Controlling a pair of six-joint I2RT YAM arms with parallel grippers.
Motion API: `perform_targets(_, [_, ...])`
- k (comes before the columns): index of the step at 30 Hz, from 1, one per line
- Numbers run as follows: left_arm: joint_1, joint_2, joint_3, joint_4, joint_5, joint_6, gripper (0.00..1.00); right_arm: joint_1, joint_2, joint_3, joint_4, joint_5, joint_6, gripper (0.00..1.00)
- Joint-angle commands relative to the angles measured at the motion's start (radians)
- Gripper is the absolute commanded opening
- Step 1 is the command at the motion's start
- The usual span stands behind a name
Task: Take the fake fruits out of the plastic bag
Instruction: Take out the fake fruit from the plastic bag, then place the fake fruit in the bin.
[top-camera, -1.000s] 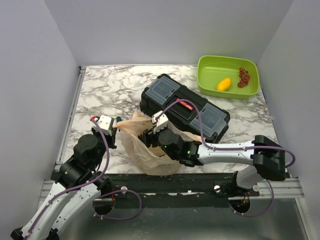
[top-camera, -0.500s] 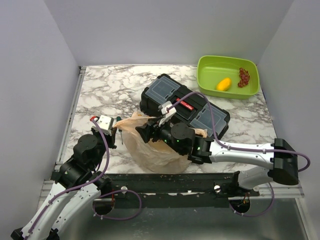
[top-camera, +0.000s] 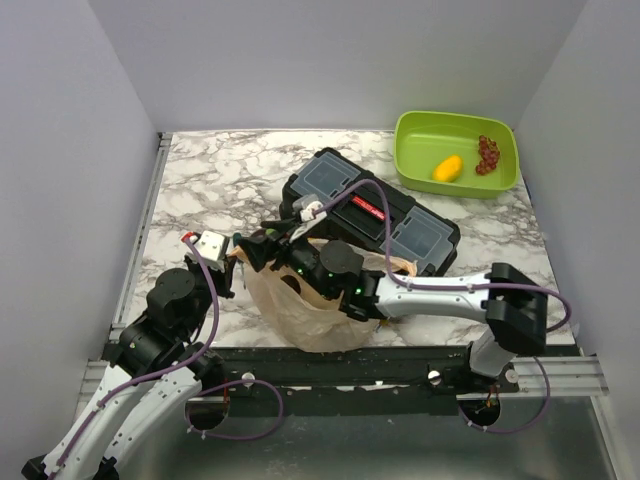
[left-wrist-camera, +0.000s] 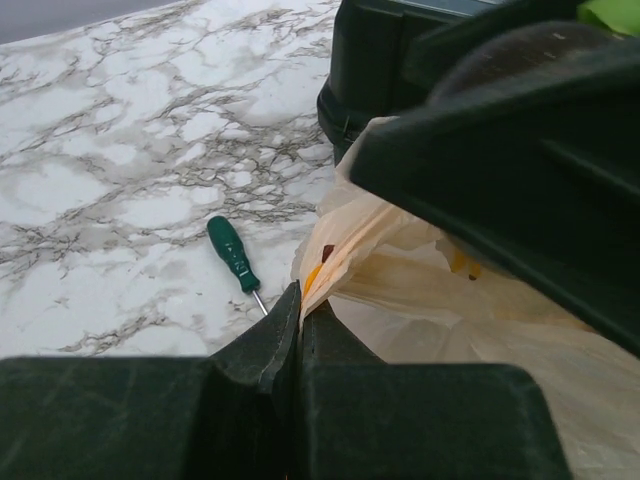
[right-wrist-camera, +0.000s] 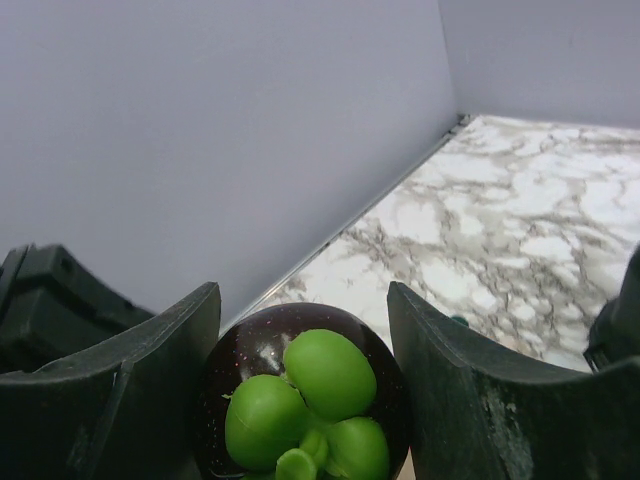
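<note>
The plastic bag (top-camera: 305, 318) lies crumpled at the table's near edge, against the black toolbox (top-camera: 400, 215). My left gripper (top-camera: 231, 266) is shut on the bag's left rim, which also shows in the left wrist view (left-wrist-camera: 330, 250) pinched at the fingertips of that gripper (left-wrist-camera: 298, 300). My right gripper (top-camera: 262, 247) is above the bag's mouth and points left. In the right wrist view it (right-wrist-camera: 302, 295) is shut on a dark purple round fruit (right-wrist-camera: 255, 345) with a green calyx. A yellow fruit (top-camera: 447, 168) lies in the green tub (top-camera: 455, 119).
A cluster of red grapes (top-camera: 488, 154) lies in the green tub at the back right. A green-handled screwdriver (left-wrist-camera: 232, 250) lies on the marble just left of the bag. The left wall stands close to my left gripper.
My right gripper has risen out of the bag and swung left, holding the dark purple fruit. My left gripper has kept its hold on the bag's rim.
</note>
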Motion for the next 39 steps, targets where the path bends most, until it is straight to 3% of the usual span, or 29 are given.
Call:
perform_targets(1, [0.006, -0.011, -0.011, 0.024, 0.033, 0.001, 0.00, -0.004, 0.085, 0.179, 0.134, 0.059, -0.123, 0.01])
perform_targets(6, [0.006, -0.011, -0.011, 0.024, 0.035, 0.000, 0.00, -0.013, 0.045, 0.239, 0.036, 0.106, -0.211, 0.01])
perform_targets(14, [0.006, -0.008, -0.008, 0.025, 0.030, -0.002, 0.00, -0.061, -0.118, 0.144, -0.121, 0.289, -0.402, 0.01])
perform_targets(19, [0.006, -0.016, -0.008, 0.024, 0.037, 0.009, 0.00, -0.179, -0.213, 0.093, -0.288, 0.308, -0.407, 0.01])
perform_targets(28, [0.009, -0.003, 0.000, 0.011, 0.079, 0.029, 0.00, -0.429, -0.373, -0.024, -0.364, 0.316, -0.370, 0.01])
perform_targets(39, [0.009, 0.005, 0.006, 0.006, 0.118, 0.036, 0.00, -0.724, -0.278, -0.013, -0.423, 0.275, -0.304, 0.01])
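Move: The mangosteen is already in the right hand's fingers, clear of the plastic bag. The green bin it is bound for lies about 45 cm to the right, 35 cm ahead and 25 cm below. The bag's mouth is some 13 cm right, 5 cm back and 16 cm lower; the black toolbox is about 24 cm right, 15 cm ahead and 20 cm below. From the left hand the bin is roughly 52 cm right, 37 cm ahead and 18 cm down. The mangosteen, still gripped, is lifted about 10 cm, then swept by the right arm some 35 cm to the right and nearly 20 cm forward, over the toolbox towards the green bin, sinking about 5 cm on the way. The wrist swings clockwise some 55 degrees until the fingers point forward. The left hand keeps its pinch on the bag's edge. ##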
